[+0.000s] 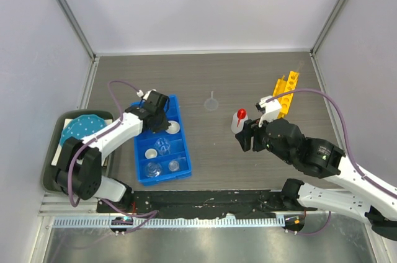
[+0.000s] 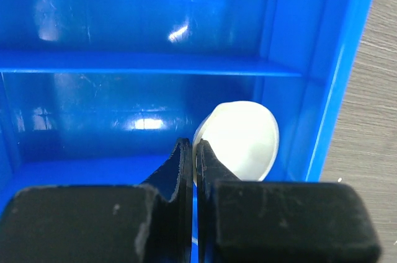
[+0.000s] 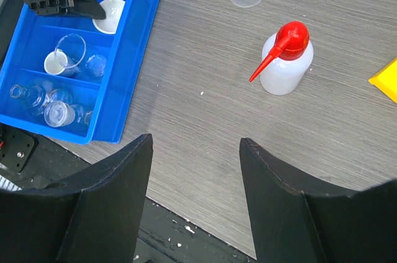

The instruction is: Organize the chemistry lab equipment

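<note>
The white dish (image 2: pixel 245 136) stands tilted in a far compartment of the blue tray (image 2: pixel 155 63), its rim pinched by my left gripper (image 2: pixel 193 145), which is shut on it. From above, that gripper (image 1: pixel 162 123) sits over the tray next to the dish (image 1: pixel 174 128). A clear beaker (image 3: pixel 69 49) and small glass vials (image 3: pixel 56 113) lie in the nearer compartments. The red-capped squeeze bottle (image 3: pixel 286 64) stands on the table ahead of my right gripper (image 3: pixel 195 142), whose fingers are open and empty. The clear funnel (image 1: pixel 212 102) lies beyond the bottle. The yellow rack (image 1: pixel 285 92) lies at the right.
A dark bin (image 1: pixel 53 151) holding the teal dotted plate (image 1: pixel 84 128) sits at the left table edge, beside the blue tray (image 1: pixel 182 145). Grey enclosure walls close in the table on three sides. A black strip (image 1: pixel 205 201) runs along the near edge.
</note>
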Controlling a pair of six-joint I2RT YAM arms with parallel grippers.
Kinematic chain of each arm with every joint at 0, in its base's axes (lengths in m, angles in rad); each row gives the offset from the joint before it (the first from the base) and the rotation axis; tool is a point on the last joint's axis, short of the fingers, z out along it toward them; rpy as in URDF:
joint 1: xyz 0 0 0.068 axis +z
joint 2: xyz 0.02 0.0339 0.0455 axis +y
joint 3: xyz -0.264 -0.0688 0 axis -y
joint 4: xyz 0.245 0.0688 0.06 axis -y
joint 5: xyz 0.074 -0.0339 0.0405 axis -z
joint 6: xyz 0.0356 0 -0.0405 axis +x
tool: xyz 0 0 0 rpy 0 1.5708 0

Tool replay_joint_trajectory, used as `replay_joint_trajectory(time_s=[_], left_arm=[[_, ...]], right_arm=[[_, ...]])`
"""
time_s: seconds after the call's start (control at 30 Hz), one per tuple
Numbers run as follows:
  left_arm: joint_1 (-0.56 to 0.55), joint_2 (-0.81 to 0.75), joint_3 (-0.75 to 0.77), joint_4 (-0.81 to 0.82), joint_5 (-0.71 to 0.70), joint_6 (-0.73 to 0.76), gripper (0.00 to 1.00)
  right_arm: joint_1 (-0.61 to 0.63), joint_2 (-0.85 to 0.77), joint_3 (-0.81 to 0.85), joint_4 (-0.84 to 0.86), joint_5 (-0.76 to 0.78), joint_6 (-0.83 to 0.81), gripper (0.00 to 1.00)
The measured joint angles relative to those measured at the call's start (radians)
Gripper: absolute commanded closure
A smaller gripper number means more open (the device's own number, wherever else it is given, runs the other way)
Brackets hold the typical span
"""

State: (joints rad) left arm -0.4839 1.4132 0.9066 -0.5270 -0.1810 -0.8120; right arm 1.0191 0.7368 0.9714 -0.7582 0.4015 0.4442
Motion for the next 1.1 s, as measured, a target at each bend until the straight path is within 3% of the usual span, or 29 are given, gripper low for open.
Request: replay_joint_trajectory(time_s=[0.4, 0.53, 0.67, 0.77, 1.1], left_arm=[[0.0, 0.113, 0.002, 0.035, 0.017, 0.002, 0.98], [0.0, 0.134, 0.003, 0.045, 0.022, 0.003, 0.8], [0.001, 0.15, 0.007, 0.042, 0.024, 0.006, 0.51], [0.002, 0.158, 0.01, 0.028, 0.027, 0.008, 0.41], [0.002, 0.083, 0.142, -0.171, 0.013, 0.029, 0.4]], right_arm=[[0.0, 0.015, -0.008, -0.003, 0.0, -0.001, 0.37], [0.0, 0.023, -0.016, -0.003, 0.0, -0.002, 0.37], [0.0, 0.029, -0.018, -0.003, 0.0, -0.003, 0.37], [0.0, 0.03, -0.018, -0.003, 0.0, -0.004, 0.37], [0.0, 0.043, -0.018, 0.002, -0.003, -0.004, 0.37]])
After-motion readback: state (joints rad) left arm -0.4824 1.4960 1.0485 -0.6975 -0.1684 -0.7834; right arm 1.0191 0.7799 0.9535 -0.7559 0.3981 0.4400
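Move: The left hand holds the white dish by its left rim, low over the blue tray. The resting spot, at the right end of the second compartment from the far end, lies level with the hand, about 3 cm right and 5 cm below. In the next compartment back, the beaker is some 6 cm back and 1 cm left, the white cup roughly 9 cm back and 5 cm left, both about 5 cm below. From the right hand the spot is roughly 10 cm ahead, 25 cm left, 20 cm below. Straight down into the compartment, the left hand lowers the pinched dish about 4 cm, tipping its fingers a few degrees further towards vertical. Near the bottom the fingers open to a bit over half, letting go of the dish's rim, and the hand then climbs straight back up some 5 cm, fingers open. ##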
